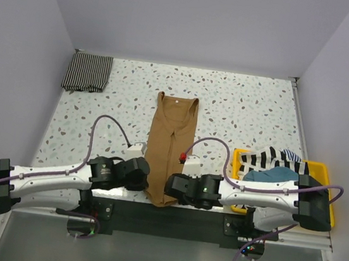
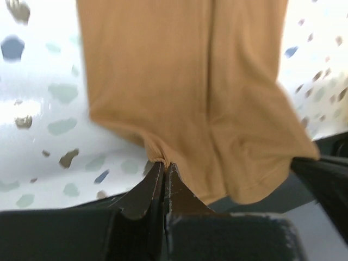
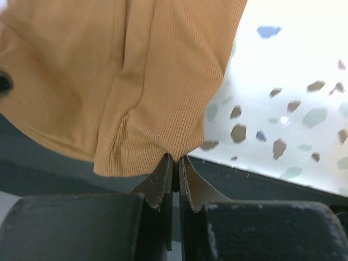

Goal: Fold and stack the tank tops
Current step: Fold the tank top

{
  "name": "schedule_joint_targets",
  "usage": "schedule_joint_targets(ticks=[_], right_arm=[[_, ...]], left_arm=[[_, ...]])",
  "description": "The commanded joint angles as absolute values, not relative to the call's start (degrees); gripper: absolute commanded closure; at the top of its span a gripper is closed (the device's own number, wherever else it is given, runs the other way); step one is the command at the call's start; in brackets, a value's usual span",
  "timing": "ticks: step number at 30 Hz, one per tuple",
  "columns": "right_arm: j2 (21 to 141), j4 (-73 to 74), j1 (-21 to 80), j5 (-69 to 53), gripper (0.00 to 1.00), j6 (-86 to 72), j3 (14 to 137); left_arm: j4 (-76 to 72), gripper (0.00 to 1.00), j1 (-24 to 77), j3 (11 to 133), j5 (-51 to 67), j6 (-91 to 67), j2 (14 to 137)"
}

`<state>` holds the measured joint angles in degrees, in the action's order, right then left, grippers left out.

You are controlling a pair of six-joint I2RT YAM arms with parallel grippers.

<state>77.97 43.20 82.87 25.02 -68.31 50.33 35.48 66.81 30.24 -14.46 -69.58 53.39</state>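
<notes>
A plain tan-brown tank top [image 1: 171, 140] lies lengthwise in the middle of the speckled table, folded narrow, straps at the far end. Its near hem hangs over the table's front edge. My left gripper [image 1: 147, 183] is shut on the hem's left corner, and the pinched tan cloth [image 2: 185, 81] fills the left wrist view above the gripper [image 2: 163, 163]. My right gripper [image 1: 169, 187] is shut on the hem's right corner, with the ribbed tan cloth [image 3: 125, 81] bunched at the gripper [image 3: 175, 157]. A folded thin-striped tank top [image 1: 87, 73] rests at the far left corner.
A yellow tray [image 1: 326, 169] at the right edge holds a broad-striped top [image 1: 273, 158] and a teal top [image 1: 274, 176]. The dark front rail [image 1: 163, 221] runs below the table edge between the arm bases. Walls close in the back and both sides.
</notes>
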Motion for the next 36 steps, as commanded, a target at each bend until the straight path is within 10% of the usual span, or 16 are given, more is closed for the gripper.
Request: schedule_joint_targets(ticks=[1, 36], right_arm=[[78.40, 45.44, 79.37, 29.88, 1.00, -63.64, 54.84], [109.06, 29.27, 39.29, 20.13, 1.00, -33.58, 84.55]], left_arm=[[36.83, 1.00, 64.96, 37.25, -21.44, -68.03, 58.08], [3.80, 0.97, 28.83, 67.23, -11.96, -41.58, 102.10]])
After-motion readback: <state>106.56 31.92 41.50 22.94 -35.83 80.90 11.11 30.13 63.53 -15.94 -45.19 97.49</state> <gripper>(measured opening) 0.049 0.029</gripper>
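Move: Both shut grippers already hold the brown tank top's hem, some 5 cm above the table at its near edge. The bottom of its neckline lies about 27 cm ahead and 7 cm right of the left hand, and some 30 cm ahead and 5 cm left of the right. The folded striped tank top sits roughly 50 cm ahead and 38 cm left of the left hand; the yellow bin is about 10 cm ahead and 40 cm right of the right. Bring both grippers forward together about 30 cm, keeping their pinch on the brown hem, to carry it over the garment's lower half towards the neckline. Let them climb 4 to 6 cm on the way, then begin sinking near the end. Swing the fingertips outward and up about 15 degrees, turning the left wrist counter-clockwise and the right clockwise. ##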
